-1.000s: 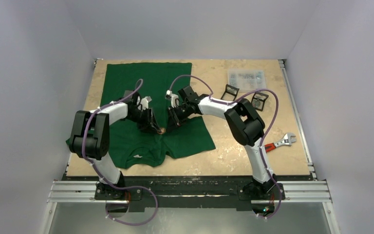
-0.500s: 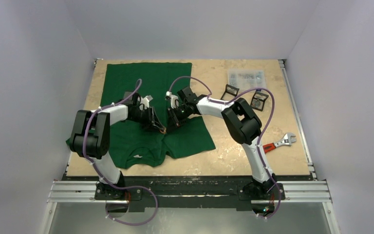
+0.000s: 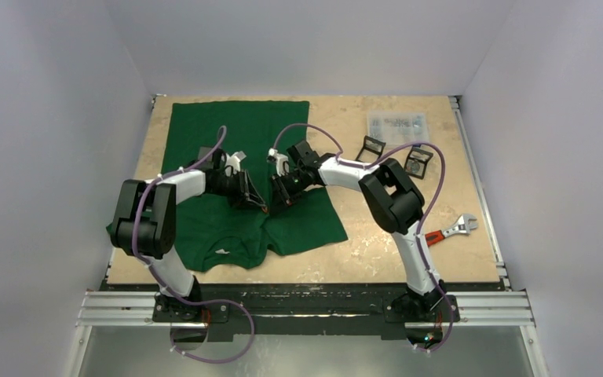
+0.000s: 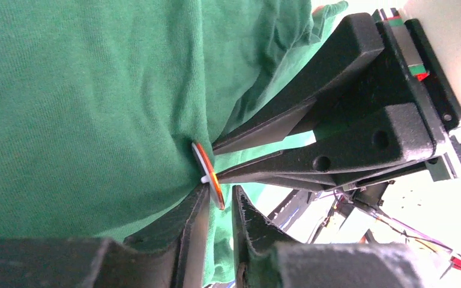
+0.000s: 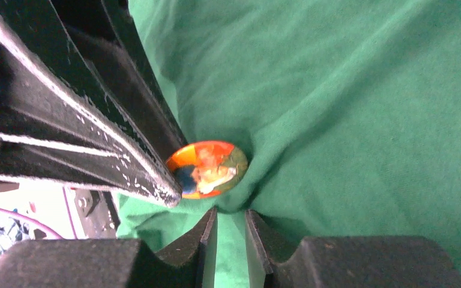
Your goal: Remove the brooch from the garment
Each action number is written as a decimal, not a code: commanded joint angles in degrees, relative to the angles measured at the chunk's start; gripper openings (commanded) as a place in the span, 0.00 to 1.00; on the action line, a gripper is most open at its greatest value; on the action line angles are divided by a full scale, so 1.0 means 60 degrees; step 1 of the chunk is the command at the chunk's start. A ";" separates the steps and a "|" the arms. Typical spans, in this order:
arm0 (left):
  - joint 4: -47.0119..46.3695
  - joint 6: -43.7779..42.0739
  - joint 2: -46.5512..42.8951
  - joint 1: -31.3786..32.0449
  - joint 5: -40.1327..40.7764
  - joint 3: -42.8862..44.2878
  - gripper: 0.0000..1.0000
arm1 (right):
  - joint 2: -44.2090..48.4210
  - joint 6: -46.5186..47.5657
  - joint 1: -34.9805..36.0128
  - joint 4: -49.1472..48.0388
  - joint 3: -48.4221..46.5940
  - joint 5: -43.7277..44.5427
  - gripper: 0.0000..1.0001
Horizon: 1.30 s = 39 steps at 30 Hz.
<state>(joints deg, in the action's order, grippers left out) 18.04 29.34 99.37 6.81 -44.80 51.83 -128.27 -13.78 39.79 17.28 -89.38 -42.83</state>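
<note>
The garment (image 3: 235, 133), a dark green T-shirt, lies spread on the left half of the table. The brooch (image 5: 210, 169), a round orange badge, is pinned to a bunched fold of it and shows edge-on in the left wrist view (image 4: 207, 174). My left gripper (image 4: 219, 195) has its jaws narrowly open around the brooch's lower rim, with a thin gap on one side. My right gripper (image 5: 231, 213) has its jaws slightly open around the garment fold just below the brooch. From above, the left gripper (image 3: 257, 204) and the right gripper (image 3: 275, 203) meet tip to tip.
A clear plastic box (image 3: 396, 126) stands at the back right. Two small black cases (image 3: 372, 147) (image 3: 418, 162) lie near it. A red-handled wrench (image 3: 451, 229) lies at the right edge. White walls enclose the table.
My left jaws have narrowed around the brooch's rim. The left gripper has shifted slightly, with the fold between the grippers. The right jaws stand slightly open.
</note>
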 commanded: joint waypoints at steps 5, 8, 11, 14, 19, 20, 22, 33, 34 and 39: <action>-0.0192 0.0063 -0.0605 -0.0051 -0.0446 0.0086 0.33 | 0.1281 0.0479 -0.0318 0.0417 0.0300 -0.0197 0.42; -0.0471 0.0211 -0.0603 -0.0043 -0.0575 0.0102 0.36 | 0.1483 0.0570 -0.0373 0.0413 0.0412 -0.0353 0.49; -0.0677 0.0354 -0.0556 -0.0051 -0.0666 0.0139 0.39 | 0.1731 0.0340 -0.0366 0.0077 0.0609 -0.0466 0.53; -0.0792 0.0406 -0.0508 -0.0036 -0.0711 0.0165 0.40 | 0.1826 -0.0090 -0.0362 -0.0361 0.0690 -0.0545 0.54; -0.1157 0.0719 -0.0478 -0.0036 -0.0835 0.0107 0.49 | 0.1537 -0.0928 -0.0370 -0.0936 0.0636 -0.0618 0.54; -0.1262 0.0780 -0.0471 -0.0034 -0.0868 0.0073 0.49 | 0.1481 -0.1120 -0.0363 -0.1077 0.0654 -0.0663 0.55; -0.1348 0.0858 -0.0423 -0.0022 -0.0883 0.0062 0.50 | 0.1383 -0.1422 -0.0370 -0.1338 0.0694 -0.0684 0.55; -0.2098 0.1400 -0.0110 0.0153 -0.1096 0.0007 0.50 | 0.1070 -0.2154 -0.0357 -0.1839 0.0929 -0.0765 0.53; -0.2092 0.1400 -0.0088 0.0154 -0.1082 -0.0002 0.50 | 0.1031 -0.2174 -0.0358 -0.1847 0.0923 -0.0735 0.53; -0.2039 0.1375 -0.0054 0.0165 -0.1016 -0.0024 0.50 | 0.0838 -0.2361 -0.0365 -0.1985 0.0928 -0.0770 0.50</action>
<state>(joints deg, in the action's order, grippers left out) 8.14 36.73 99.22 7.25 -48.88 51.75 -122.19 -26.26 37.47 7.92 -84.09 -47.07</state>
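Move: The brooch, still on the lifted cloth, is right at both my hands: about 1 cm to the right of my left hand point, its rim between the left fingertips, and some 1 cm to the left of my right hand point and 1 cm above it. The collar tag lies roughly 10 cm back and 11 cm left of my left hand, a few centimetres lower. The sleeve end is about 16 cm to the right of my right hand and 2 cm back. I open both grippers to about half and come up from the cloth around the brooch. My right hand rises quickest, about 6.5 cm, swinging a little right and back left, then eases down nearly 2 cm as it twists some 10 degrees. My left hand lets the brooch's rim go and climbs about 3 cm while drifting forward and slightly right, then dips; one finger stays close by the brooch's back. ##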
